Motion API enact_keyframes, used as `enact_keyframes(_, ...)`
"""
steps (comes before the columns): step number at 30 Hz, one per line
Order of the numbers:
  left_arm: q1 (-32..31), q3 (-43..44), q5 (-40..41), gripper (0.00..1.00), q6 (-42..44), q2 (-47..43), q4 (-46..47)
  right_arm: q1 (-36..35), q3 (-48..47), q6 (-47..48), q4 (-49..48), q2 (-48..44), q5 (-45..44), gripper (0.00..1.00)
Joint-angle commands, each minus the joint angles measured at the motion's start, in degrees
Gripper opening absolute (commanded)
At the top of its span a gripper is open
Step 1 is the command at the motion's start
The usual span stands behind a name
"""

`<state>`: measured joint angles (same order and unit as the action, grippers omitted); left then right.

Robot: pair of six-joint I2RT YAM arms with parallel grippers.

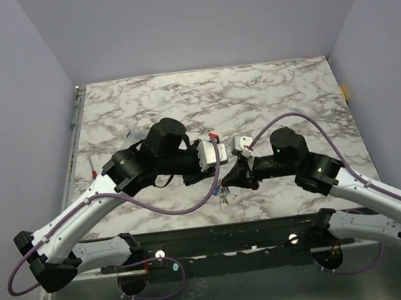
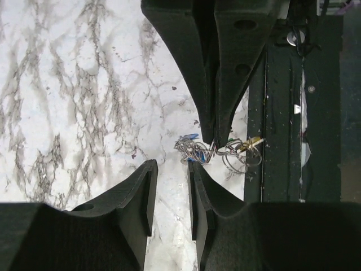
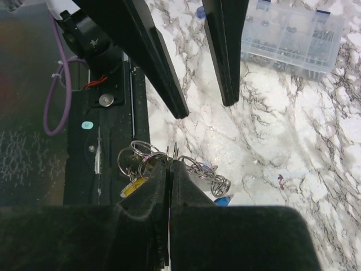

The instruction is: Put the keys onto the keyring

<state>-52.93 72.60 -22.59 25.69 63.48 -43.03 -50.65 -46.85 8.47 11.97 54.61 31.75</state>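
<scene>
The keyring (image 3: 210, 179) is a tangle of silvery wire rings hanging in the air from my right gripper, also visible from the left wrist (image 2: 194, 151) and from above (image 1: 223, 192). Among the rings lie keys with coloured heads, one yellow (image 3: 131, 187) and one blue (image 3: 224, 200). My right gripper (image 3: 171, 164) is shut on one ring at the middle of the tangle. My left gripper (image 2: 172, 168) stands open just short of the tangle, nothing between its fingers, facing the right gripper's fingers (image 2: 225, 84).
A clear plastic compartment box (image 3: 293, 39) stands further back on the marble table (image 1: 266, 92). A dark metal rail (image 2: 282, 141) runs along the near edge. A purple cable (image 3: 53, 84) loops over the rail.
</scene>
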Motion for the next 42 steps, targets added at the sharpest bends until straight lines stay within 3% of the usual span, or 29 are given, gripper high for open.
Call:
enact_keyframes(1, 0.3, 3.8, -7.2, 0.33, 6.2, 3.9, -7.4, -0.5, 0.6, -1.0, 0.4, -2.9, -1.0, 0.0)
enact_keyframes(8, 0.3, 4.3, -10.8, 0.29, 4.9, 7.0, -6.9, -0.6, 1.0, -1.2, -0.7, -3.9, -1.4, 0.01)
enact_keyframes(34, -1.5, -1.4, -13.3, 0.33, 2.8, 7.1, 1.2, -0.7, 1.2, -1.6, -2.1, -3.6, -0.5, 0.01)
enact_keyframes(37, -2.3, -1.6, -12.5, 0.22, 2.6, 7.2, 1.7, -0.7, 1.2, -1.6, -2.1, -3.6, -0.4, 0.01)
enact_keyframes(41, -2.8, -2.2, -9.3, 0.0, 2.8, 7.2, 1.7, -0.7, 1.2, -1.6, -2.1, -4.1, -0.4, 0.01)
enact_keyframes(42, -2.8, -2.3, -8.6, 0.0, 2.9, 7.1, 1.7, -0.7, 1.3, -1.6, -2.1, -4.4, -0.4, 0.01)
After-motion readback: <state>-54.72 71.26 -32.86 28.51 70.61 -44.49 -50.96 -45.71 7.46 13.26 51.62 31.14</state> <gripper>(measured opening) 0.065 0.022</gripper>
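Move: The keyring is held in the right hand's shut fingertips. For the left hand, half open just above, it lies about 4 cm below, 2 cm back and 2 cm to the right. From the left hand, a yellow key hangs some 5 cm back, 2 cm to the right and 7 cm down; the blue key is about 1 cm back, 1 cm right and 7 cm down. Down, back and slightly right, the left hand sinks about 4 cm onto the right fingertips, quickly at first, then easing in, with its wrist turning clockwise and tipping some 15 degrees. Its half-open fingers snap almost shut only at the end, pinching the ring wire where the right hand, nearly still, keeps its grip. ##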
